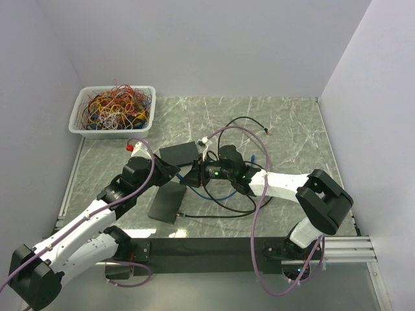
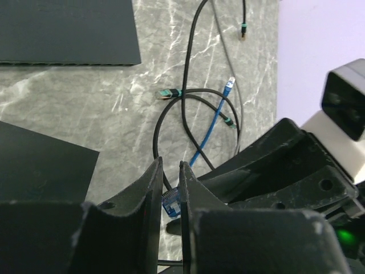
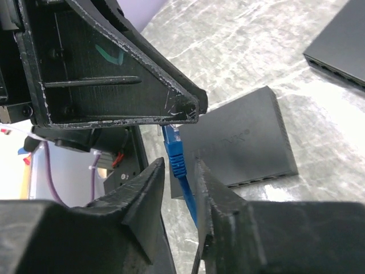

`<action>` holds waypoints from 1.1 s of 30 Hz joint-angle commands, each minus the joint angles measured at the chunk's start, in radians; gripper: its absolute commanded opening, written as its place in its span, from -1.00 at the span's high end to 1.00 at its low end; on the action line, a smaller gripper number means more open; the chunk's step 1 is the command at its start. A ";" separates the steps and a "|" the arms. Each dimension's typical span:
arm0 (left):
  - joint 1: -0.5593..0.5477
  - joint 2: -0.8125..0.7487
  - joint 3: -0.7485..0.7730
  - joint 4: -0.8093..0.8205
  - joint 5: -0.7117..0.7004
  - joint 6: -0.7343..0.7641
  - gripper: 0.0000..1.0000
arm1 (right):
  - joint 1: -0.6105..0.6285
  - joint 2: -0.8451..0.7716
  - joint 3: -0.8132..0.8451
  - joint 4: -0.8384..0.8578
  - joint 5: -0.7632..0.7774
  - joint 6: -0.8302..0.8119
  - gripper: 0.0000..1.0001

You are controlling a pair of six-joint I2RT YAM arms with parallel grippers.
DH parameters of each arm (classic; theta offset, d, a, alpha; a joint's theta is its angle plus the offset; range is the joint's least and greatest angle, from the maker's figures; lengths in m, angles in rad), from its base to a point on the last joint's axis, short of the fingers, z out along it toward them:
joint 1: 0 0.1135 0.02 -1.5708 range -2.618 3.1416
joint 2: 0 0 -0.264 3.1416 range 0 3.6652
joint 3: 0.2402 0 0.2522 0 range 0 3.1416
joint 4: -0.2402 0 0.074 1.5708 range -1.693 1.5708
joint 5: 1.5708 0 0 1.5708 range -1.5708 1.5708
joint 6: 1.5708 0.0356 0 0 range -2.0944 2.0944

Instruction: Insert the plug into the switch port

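The blue plug (image 2: 171,202) sits pinched between the fingers of my left gripper (image 2: 169,165), which is shut on it above the table. In the right wrist view the plug (image 3: 171,136) pokes out under the left gripper's finger. Its ribbed blue boot (image 3: 179,161) hangs between the jaws of my right gripper (image 3: 179,166). Those jaws stand narrowly open, with a gap on the left side of the boot. Both grippers meet at mid-table (image 1: 198,173). A black switch (image 3: 239,142) with its row of ports lies just beyond. A second switch (image 1: 166,202) lies near the left arm.
A white basket (image 1: 113,110) of tangled cables stands at the back left. Loose black cables (image 1: 246,123) and the blue cable (image 1: 224,193) loop over the marble table, with spare plugs (image 2: 165,94) lying nearby. Walls close in on three sides.
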 commanded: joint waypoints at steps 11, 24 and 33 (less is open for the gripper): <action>0.002 -0.004 0.013 0.083 0.024 -0.013 0.99 | 0.006 0.014 0.034 0.085 -0.046 0.014 0.90; 0.002 -0.085 -0.047 0.153 0.007 0.063 -0.19 | -0.085 0.046 -0.023 0.300 -0.294 0.133 1.00; 0.002 -0.191 -0.164 0.299 -0.010 0.027 -0.08 | -0.125 0.270 -0.020 0.865 -0.511 0.552 1.00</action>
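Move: The blue plug, its clear head still pinched by the left fingertips, lies about 2 cm to the left of the right hand, 1 cm ahead and 1 cm up, with its cable between the right fingers. From the left hand the plug is about 1 cm back and 1 cm below, level sideways. Some 15 cm below the right hand, the near switch lies 9 cm left and level with it, the far switch 16 cm ahead and 4 cm left. The right fingers, already around the blue cable, close and pinch it just behind the plug while that hand stays nearly in place; only then do the left fingers open from the plug's head, and the left hand rises about 2.5 cm, its tips tilting up some 10 degrees. Keeping its grip, the right hand then lifts a little over 1 cm, tips its fingers up and swings them counter-clockwise, each by about 15 degrees. ##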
